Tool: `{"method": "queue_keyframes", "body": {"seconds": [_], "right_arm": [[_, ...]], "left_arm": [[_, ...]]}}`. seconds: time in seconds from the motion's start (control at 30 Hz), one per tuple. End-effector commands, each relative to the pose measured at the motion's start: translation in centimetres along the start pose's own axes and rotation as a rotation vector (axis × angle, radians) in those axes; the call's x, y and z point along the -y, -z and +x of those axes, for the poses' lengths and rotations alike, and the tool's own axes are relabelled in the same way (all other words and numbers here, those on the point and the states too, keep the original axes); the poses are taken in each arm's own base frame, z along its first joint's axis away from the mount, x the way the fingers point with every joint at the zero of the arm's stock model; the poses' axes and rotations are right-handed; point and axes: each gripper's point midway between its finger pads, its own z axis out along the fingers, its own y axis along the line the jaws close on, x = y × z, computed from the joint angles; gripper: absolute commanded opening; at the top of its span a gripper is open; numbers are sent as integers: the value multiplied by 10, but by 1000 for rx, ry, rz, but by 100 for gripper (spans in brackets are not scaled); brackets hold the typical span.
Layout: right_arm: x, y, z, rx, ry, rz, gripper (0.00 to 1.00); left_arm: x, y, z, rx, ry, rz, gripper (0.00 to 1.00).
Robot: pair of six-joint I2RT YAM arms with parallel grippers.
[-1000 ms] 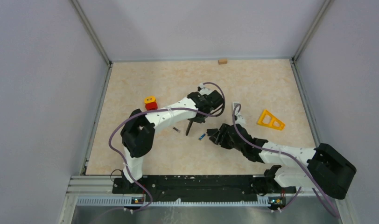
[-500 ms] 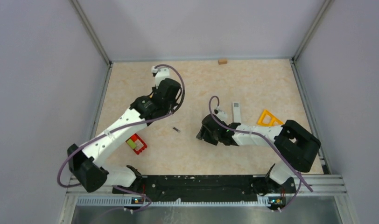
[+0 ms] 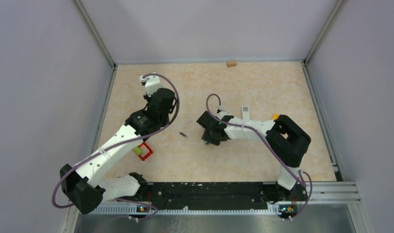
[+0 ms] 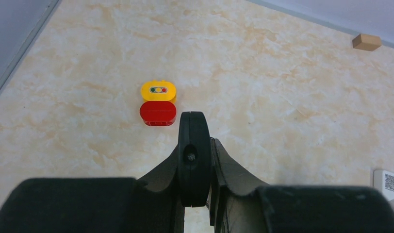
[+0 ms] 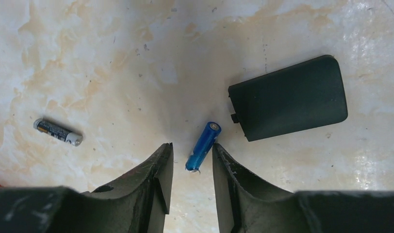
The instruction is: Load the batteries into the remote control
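Note:
A blue battery (image 5: 203, 145) lies on the table between the fingertips of my right gripper (image 5: 191, 148). It leans toward the right finger, and a gap remains on its left, so the jaws stand open around it. A dark battery (image 5: 57, 132) lies alone further left, also visible from above (image 3: 183, 134). My left gripper (image 4: 197, 145) is shut on a black slim remote control (image 4: 194, 155), seen end-on. From above, the right gripper (image 3: 209, 133) hides the blue battery.
A flat black cover piece (image 5: 287, 97) lies just right of the blue battery. A white remote (image 3: 245, 112) lies beside the right arm. A red and yellow block (image 4: 158, 103) sits ahead of the left gripper. A wooden block (image 3: 231, 63) rests at the back wall, and a red toy (image 3: 142, 150) near the left arm.
The left arm has swung left and back, carrying the black remote. The right arm has moved left over the blue battery, its jaws have narrowed, and the arm now covers most of the orange triangle.

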Motion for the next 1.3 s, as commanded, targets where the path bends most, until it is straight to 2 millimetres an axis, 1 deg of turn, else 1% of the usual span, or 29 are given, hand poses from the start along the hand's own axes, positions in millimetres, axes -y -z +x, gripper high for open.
{"method": "queue_keyframes", "body": {"seconds": [0.0,0.23,0.27,0.33,0.4,0.43,0.53,0.6,0.63,0.67,0.7,0.73,0.77,0.83,0.9,0.93,1.0,1.07,1.1,1.13,1.2,1.27], "right_arm": [[9,1,1,9,28,136,35],[13,-11,10,-14,67,220,30],[15,-13,10,-14,71,227,26],[16,-13,9,-8,83,226,12],[15,-11,5,13,93,216,3],[14,-8,2,30,102,208,0],[9,6,-12,98,117,166,0],[3,19,-22,138,129,105,0],[-2,25,-26,157,139,40,0],[-6,34,-29,174,163,-22,0],[-16,53,-37,209,164,-111,0],[-18,66,-43,241,170,-173,0],[-20,80,-50,274,178,-224,0],[-17,105,-64,340,188,-272,0],[-17,128,-76,396,239,-319,0],[-20,140,-79,413,266,-361,0],[-35,172,-82,455,329,-520,0],[-54,212,-83,508,393,-719,0],[-61,231,-83,535,426,-800,0],[-66,248,-83,562,455,-863,0],[-71,271,-85,606,526,-926,0],[-74,283,-85,636,601,-949,0]], "left_arm": [[-9,-5,-9,54,14,-55,0],[-18,-8,-5,48,12,-77,0],[-19,-9,-5,47,13,-78,0],[-21,-9,-4,41,18,-74,0],[-20,-10,-2,33,23,-61,0],[-17,-10,-1,25,26,-45,0],[-4,-11,5,-11,18,29,0],[11,-10,10,-48,6,114,0],[19,-9,14,-70,0,160,0],[29,-7,18,-95,-1,215,0],[39,-5,22,-119,0,272,0],[48,-3,25,-140,0,330,0],[57,-1,29,-163,3,390,0],[73,4,36,-205,10,500,0],[91,13,44,-259,14,630,0],[101,20,47,-291,16,708,0],[117,34,52,-340,25,850,0],[129,49,53,-384,44,978,0],[136,61,54,-415,48,1066,0],[139,68,54,-435,55,1115,0],[144,81,52,-473,78,1210,0],[150,95,45,-490,99,1308,0]]}}
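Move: The blue battery lies almost between my right fingertips, about 1 cm ahead of the hand point and 1 cm below it. Level with those fingers, the loose black battery cover is some 6 cm to the right and 1 cm farther out; the silver battery is about 10 cm left and 3 cm farther out. From my raised left hand, which already holds the black remote, the blue battery is roughly 18 cm right, 9 cm back and 25 cm down. I close my right fingers on the blue battery with hardly any travel, pinching it near one end, then lift it some 25 cm, drifting slightly right while the fingers tip up from pointing down by nearly 50 degrees and swing left. Keeping hold of the black remote, my left hand first eases a little left and down, then sweeps about 16 cm right towards the rising battery, turning clockwise some 50 degrees. ##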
